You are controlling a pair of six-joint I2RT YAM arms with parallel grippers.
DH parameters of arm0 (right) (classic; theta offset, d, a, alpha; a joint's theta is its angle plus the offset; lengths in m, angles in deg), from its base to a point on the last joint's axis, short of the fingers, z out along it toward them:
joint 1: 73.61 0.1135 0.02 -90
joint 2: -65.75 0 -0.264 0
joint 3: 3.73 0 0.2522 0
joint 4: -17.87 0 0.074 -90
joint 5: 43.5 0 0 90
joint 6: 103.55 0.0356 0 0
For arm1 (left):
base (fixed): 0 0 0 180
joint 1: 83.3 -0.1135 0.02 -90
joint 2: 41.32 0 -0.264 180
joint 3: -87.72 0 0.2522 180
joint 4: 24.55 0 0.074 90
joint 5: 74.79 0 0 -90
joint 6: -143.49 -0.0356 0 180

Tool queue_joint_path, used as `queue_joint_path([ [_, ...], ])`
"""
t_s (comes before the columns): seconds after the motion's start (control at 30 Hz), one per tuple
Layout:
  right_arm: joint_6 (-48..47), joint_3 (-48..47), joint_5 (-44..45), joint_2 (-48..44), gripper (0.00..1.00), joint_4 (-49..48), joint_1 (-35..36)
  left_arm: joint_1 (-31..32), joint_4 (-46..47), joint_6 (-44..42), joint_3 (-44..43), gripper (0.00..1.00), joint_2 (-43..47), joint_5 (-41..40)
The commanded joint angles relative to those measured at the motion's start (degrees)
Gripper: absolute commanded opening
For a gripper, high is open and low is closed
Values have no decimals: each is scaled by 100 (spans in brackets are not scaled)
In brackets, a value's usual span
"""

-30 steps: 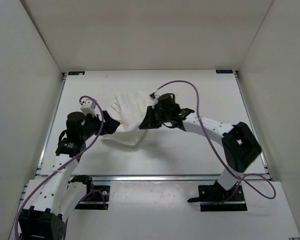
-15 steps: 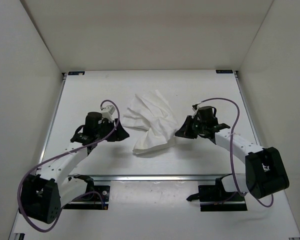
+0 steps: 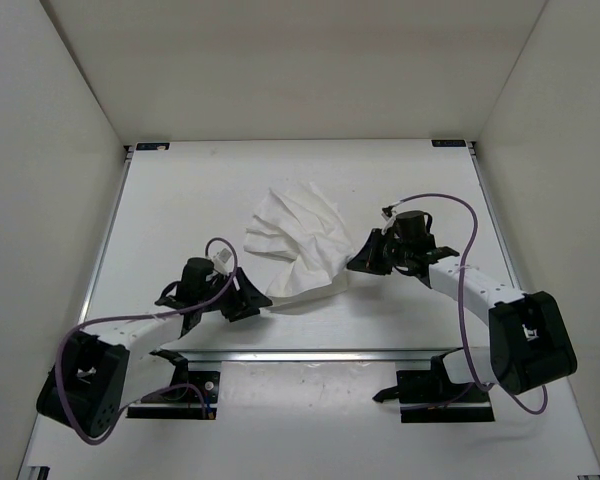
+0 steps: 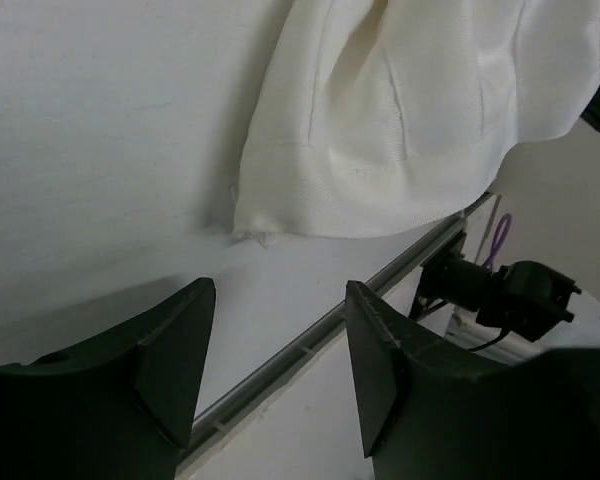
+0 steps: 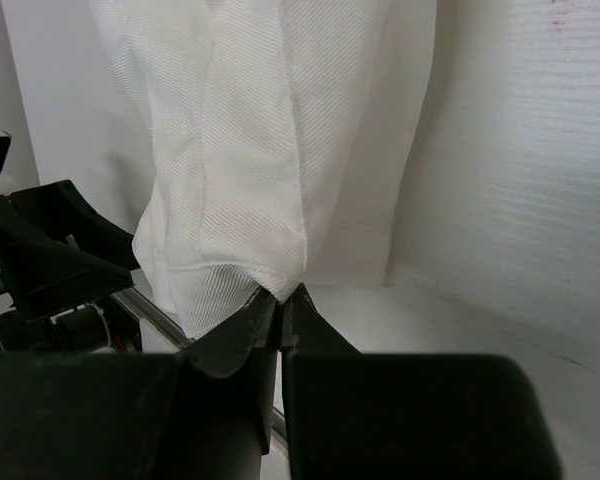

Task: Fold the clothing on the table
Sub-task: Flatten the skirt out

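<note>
The clothing (image 3: pixel 300 245) is a wrinkled white garment, bunched and fanned out across the middle of the table (image 3: pixel 180 190). My right gripper (image 3: pixel 358 262) is shut on its right hem, and the fabric (image 5: pixel 260 130) is pinched at the fingertips (image 5: pixel 280 295). My left gripper (image 3: pixel 250 302) sits low near the front rail, open, with nothing between its fingers (image 4: pixel 280 330). The garment's near-left corner (image 4: pixel 245 228) lies on the table just ahead of those fingers, not touching them.
The metal front rail (image 3: pixel 380 352) runs just behind the left gripper and shows in the left wrist view as well (image 4: pixel 320 340). White walls (image 3: pixel 50 150) enclose the table on three sides. Purple cables (image 3: pixel 460 215) loop off both arms.
My left gripper swung down toward the front rail, to the garment's near-left corner, with its jaws narrower than a second ago. The right gripper pulled the cloth rightward early on, then held still.
</note>
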Motion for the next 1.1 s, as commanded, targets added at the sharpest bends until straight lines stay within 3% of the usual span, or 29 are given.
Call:
queue_joint_path([
  [0.0,-100,29,-130,-198,0,-345,-53,-34,833,1157,293,65,498,-271],
  [0.17,-135,47,-236,-198,0,-451,-62,-52,983,1414,452,60,797,-956],
  [0.33,-126,20,-333,-145,0,-486,-27,352,563,835,243,42,745,-1590],
  [0.5,-127,29,-359,-128,0,-495,-88,467,-377,360,-232,46,570,-1653],
  [0.7,-135,-32,-377,-110,0,-477,-53,511,-405,149,-312,52,332,-1758],
  [1.07,-162,-41,-482,-31,0,-495,-132,730,-590,-27,-286,39,560,-2030],
])
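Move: The skirt's free near corner lies just off the left hand's open tips, roughly 2 cm ahead, neither left nor right, and 2 cm below. From that hand the bunched skirt middle is about 16 cm ahead, 7 cm right and 3 cm lower, and the metal rail about 11 cm straight back, 4 cm lower. From the right hand, which already pinches the skirt's other end, the free corner is some 17 cm left, 8 cm back and 7 cm below. Forward and slightly up at first, the left hand slips about 2.5 cm towards the skirt's free corner, then sinks about 2.5 cm, drifting a little left, while rolling some 15 degrees and narrowing its still-open fingers around the corner's tip. The right hand keeps its pinch on the other end, easing it up about 1 cm. ##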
